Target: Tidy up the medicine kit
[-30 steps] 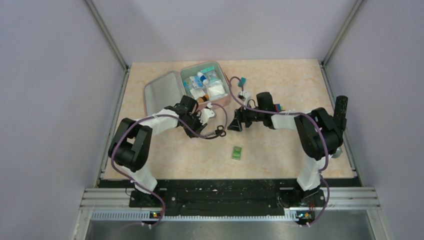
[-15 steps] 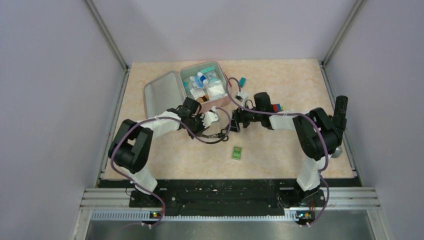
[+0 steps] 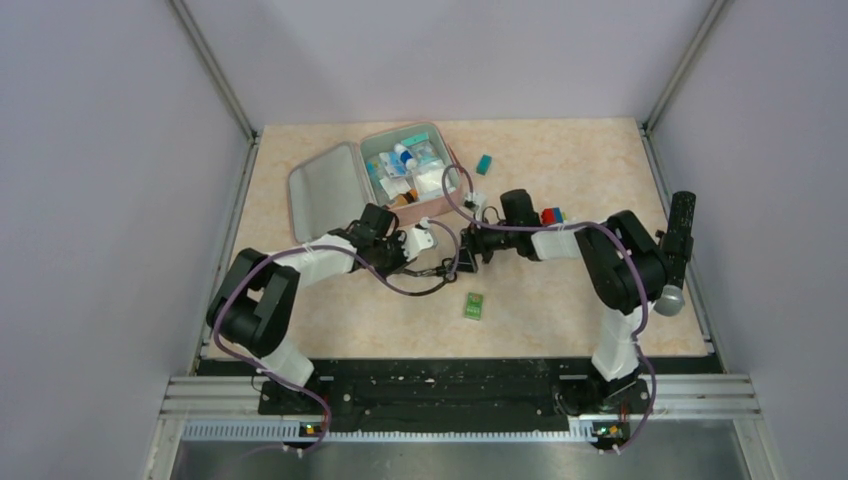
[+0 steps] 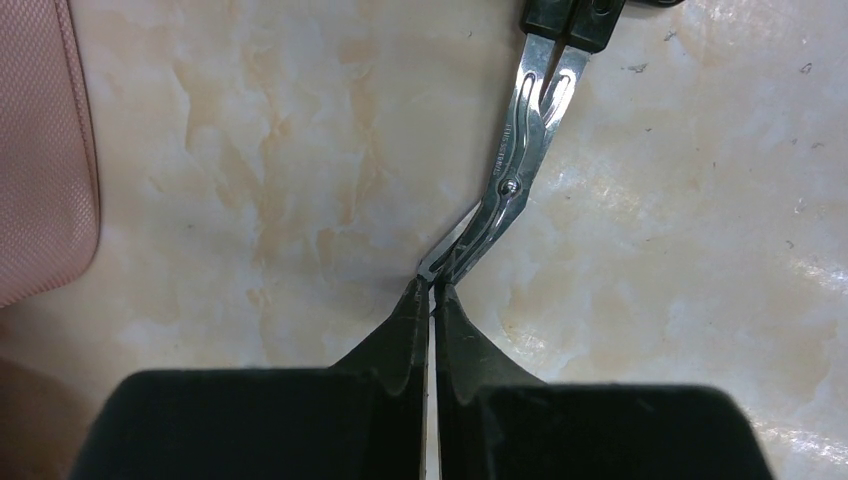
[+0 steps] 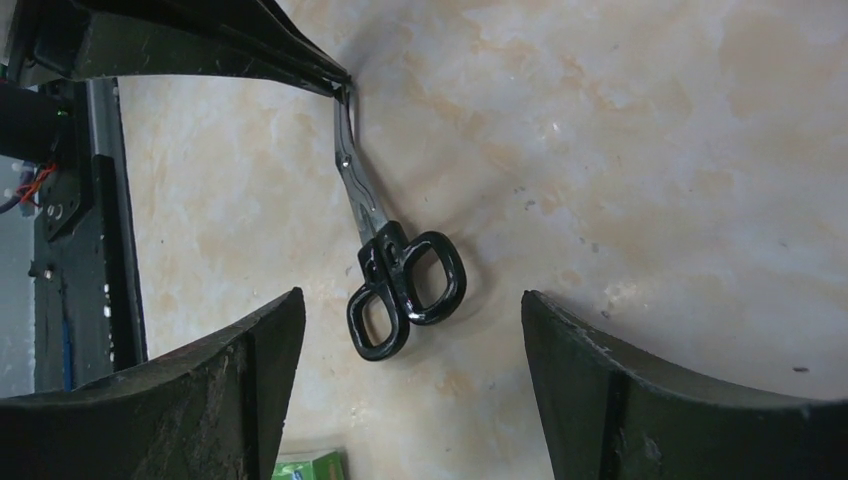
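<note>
The medicine kit (image 3: pixel 322 186) lies open at the back left, a pink zip case whose tray holds several small packs. Black-handled scissors (image 3: pixel 440 266) lie flat on the table between my two grippers. My left gripper (image 4: pixel 432 288) is shut on the tip of the scissors' blades (image 4: pixel 515 170). In the top view the left gripper (image 3: pixel 412 262) sits just left of them. My right gripper (image 5: pixel 410 295) stands open and wide, its fingers on either side of the scissors' handles (image 5: pixel 385 262) without touching them. From above, the right gripper (image 3: pixel 466 255) is just right of the scissors.
A green packet (image 3: pixel 474 305) lies on the table in front of the scissors, and its corner (image 5: pixel 310 466) shows at the right wrist view's bottom edge. A teal block (image 3: pixel 484 163) and stacked coloured blocks (image 3: pixel 552 215) sit to the right of the kit.
My left gripper has shut on the scissors' blade tip. The right gripper has moved left, up to the scissors' handles, staying open.
</note>
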You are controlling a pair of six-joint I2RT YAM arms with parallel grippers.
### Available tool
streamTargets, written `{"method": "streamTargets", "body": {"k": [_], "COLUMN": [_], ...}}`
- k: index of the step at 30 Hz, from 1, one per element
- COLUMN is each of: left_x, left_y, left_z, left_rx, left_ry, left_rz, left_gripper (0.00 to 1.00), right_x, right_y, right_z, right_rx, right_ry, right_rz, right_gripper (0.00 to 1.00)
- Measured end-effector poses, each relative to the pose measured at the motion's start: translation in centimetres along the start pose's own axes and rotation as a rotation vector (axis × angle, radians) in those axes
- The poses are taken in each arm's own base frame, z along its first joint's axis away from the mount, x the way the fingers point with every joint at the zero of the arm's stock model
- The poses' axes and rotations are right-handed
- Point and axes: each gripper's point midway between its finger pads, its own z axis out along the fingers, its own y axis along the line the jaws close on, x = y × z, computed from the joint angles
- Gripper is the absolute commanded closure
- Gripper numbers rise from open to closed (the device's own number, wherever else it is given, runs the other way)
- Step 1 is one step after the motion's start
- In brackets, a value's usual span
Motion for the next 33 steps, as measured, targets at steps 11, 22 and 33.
{"method": "streamTargets", "body": {"k": [11,22,33], "left_x": [0.0,-0.1,0.3], "left_y": [0.0,0.5,0.6], "left_z": [0.0,-0.1,-0.4], "left_rx": [-0.021,-0.057,-0.078], "left_ry": [-0.006,-0.016,-0.006], "left_rz": [0.002,-0.010,-0.072], "left_gripper": [1.00,1.00,0.58], "right_x": [0.7,1.0,0.9], "right_y": [1.6,1.8,1.9], "right_z": [1.9,2.2,2.2], "right_rx": [-0.065,-0.069,-0.071], "right_ry": [0.037,0.047,0.052], "right_rz": [-0.040,-0.057,-0.054], "right_gripper": [0.58,1.00,1.00]}}
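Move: The left gripper pinches the blade tips of the scissors. Their black handle lies about 9 cm to its right and level with it. From the open right gripper, the handle is roughly 2 cm left, 1 cm back and 1 cm below. The green box lies some 7 cm back and 3 cm to the right of the right gripper, 3 cm lower. The open kit's middle is about 19 cm ahead of the right gripper and 9 cm to its left. Slide the right gripper some 3 cm left and back, sinking slightly, until its fingers straddle the black scissors handle, then shut them and pinch it. Hold the left gripper nearly still on the blade tips meanwhile; once the right has its grip, start opening the left fingers to let go of the tips. ##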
